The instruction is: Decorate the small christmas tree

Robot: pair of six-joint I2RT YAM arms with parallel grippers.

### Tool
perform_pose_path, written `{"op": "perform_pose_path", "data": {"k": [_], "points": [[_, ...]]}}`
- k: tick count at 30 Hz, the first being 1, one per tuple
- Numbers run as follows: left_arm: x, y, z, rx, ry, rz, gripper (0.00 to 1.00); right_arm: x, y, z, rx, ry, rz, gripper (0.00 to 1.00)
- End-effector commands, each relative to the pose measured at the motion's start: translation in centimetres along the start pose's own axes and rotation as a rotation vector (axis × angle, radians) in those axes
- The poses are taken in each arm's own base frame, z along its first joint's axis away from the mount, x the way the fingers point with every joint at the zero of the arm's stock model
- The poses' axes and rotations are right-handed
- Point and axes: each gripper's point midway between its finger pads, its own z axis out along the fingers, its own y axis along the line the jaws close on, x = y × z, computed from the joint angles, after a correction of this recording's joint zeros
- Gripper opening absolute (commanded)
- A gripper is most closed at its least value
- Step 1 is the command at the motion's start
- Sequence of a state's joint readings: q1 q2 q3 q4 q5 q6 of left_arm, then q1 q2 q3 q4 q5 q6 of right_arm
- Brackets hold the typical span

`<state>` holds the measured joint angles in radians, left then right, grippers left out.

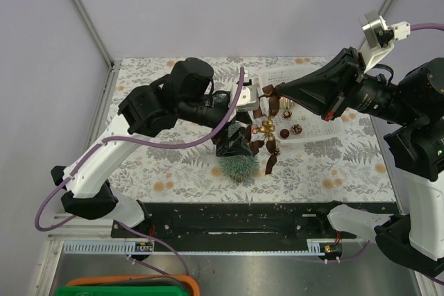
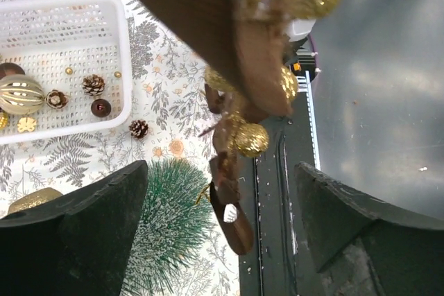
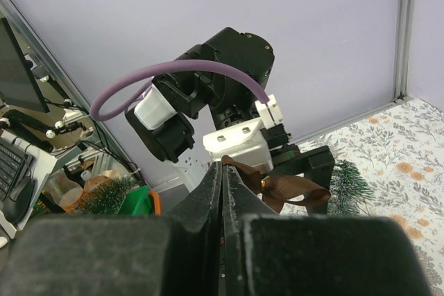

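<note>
The small christmas tree (image 1: 237, 167) shows as frosted green bristles near the table's front, just below my left gripper (image 1: 232, 142). In the left wrist view the tree (image 2: 166, 230) lies against the left finger (image 2: 76, 233) and far from the right one, so my left gripper (image 2: 222, 237) stands open and holds nothing. My right gripper (image 1: 275, 92) is shut on a brown ribbon garland (image 1: 269, 129) with gold baubles that hangs down beside the tree. The right wrist view shows my right gripper (image 3: 223, 171) with its jaws pressed together on the ribbon (image 3: 295, 188). The garland (image 2: 239, 136) dangles between my left fingers.
A white basket (image 1: 331, 135) at the back right holds pine cones, a gold bauble (image 2: 19, 93) and brown baubles. A loose pine cone (image 2: 139, 128) lies on the floral cloth. A black strip (image 1: 263, 216) runs along the near edge. A green and orange bin (image 1: 125, 286) sits below it.
</note>
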<state>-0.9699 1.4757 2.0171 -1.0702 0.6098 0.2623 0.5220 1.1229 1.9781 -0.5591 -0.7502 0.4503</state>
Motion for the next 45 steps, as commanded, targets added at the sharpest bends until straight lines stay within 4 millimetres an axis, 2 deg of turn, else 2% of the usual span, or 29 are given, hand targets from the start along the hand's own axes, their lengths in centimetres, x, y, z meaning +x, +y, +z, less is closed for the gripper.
{"op": "perform_pose_path", "data": {"k": [1,2,5,6,8,11,16,22,26,30,32,36,40,43,45], "points": [[-2.3,1.5,0.1,-0.081,-0.059,0.040,0.84,-0.8,0.8,-0.2,-0.025,-0.033,-0.041,0.00],[-2.4,1.6,0.1,-0.083,-0.061,0.045,0.75,-0.8,0.8,-0.2,-0.023,-0.033,-0.043,0.00],[-2.5,1.8,-0.2,-0.098,-0.062,0.064,0.34,-0.8,0.9,-0.4,-0.016,-0.035,-0.052,0.00],[-2.4,1.9,-0.3,-0.108,-0.059,0.069,0.25,-0.8,0.9,-0.5,-0.012,-0.037,-0.056,0.00],[-2.6,2.2,-0.6,-0.127,-0.059,0.083,0.13,-0.8,0.9,-0.6,-0.008,-0.037,-0.061,0.00],[-3.4,2.2,-1.5,-0.152,-0.072,0.109,0.06,-0.8,0.8,-0.8,0.002,-0.040,-0.068,0.00],[-4.8,1.9,-3.2,-0.182,-0.098,0.173,0.02,-0.3,0.4,-1.1,0.027,-0.036,-0.071,0.00],[-6.2,0.6,-5.6,-0.188,-0.127,0.249,0.01,1.5,-1.4,-1.9,0.115,-0.017,-0.069,0.00],[-4.8,-0.6,-6.5,-0.169,-0.091,0.265,0.02,2.5,-2.6,-2.4,0.181,-0.003,-0.066,0.00],[-1.7,-1.1,-6.4,-0.147,-0.014,0.249,0.02,2.9,-4.7,-2.7,0.279,0.002,-0.070,0.00],[-0.1,-0.9,-5.9,-0.145,0.027,0.236,0.02,2.9,-5.8,-2.8,0.329,-0.004,-0.079,0.00],[2.4,-0.1,-5.3,-0.172,0.090,0.213,0.01,3.1,-6.9,-2.5,0.357,0.000,-0.086,0.00],[4.6,0.9,-4.8,-0.216,0.143,0.183,0.00,2.8,-7.2,-2.8,0.381,-0.008,-0.103,0.00],[4.6,1.4,-5.0,-0.246,0.146,0.186,0.00,2.9,-7.6,-3.1,0.408,-0.008,-0.115,0.00],[3.6,1.5,-5.3,-0.259,0.121,0.198,0.00,3.1,-7.7,-3.1,0.410,-0.005,-0.111,0.00]]}}
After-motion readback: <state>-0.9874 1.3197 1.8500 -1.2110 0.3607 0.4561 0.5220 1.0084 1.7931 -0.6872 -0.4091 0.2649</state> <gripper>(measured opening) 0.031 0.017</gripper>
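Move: The brown-and-gold garland hangs from the closed right fingers, and its lower part lies almost between the open left fingers, about 1 cm ahead, 2 cm right and level with that hand. Of the left hand, the tree's middle is some 10 cm ahead, 3 cm left and 22 cm below; the gold ball on it about 18 cm ahead, 2 cm left and 12 cm down; the loose pine cone 16 cm ahead, 12 cm right and 38 cm down. From the right hand the garland's lower part is about 19 cm below, 4 cm left, neither ahead nor back. The garland's lower part is pinched as the left fingers close, edging forward; the left hand then lifts it about 6 cm, swings left and sinks some 11 cm, ending lower and about 6 cm to the left, fingertips tipping farther down. The right hand keeps its grip on the upper ribbon and, in the later part, sinks about 6 cm and goes forward, drifting right while turning some 20 degrees clockwise. ##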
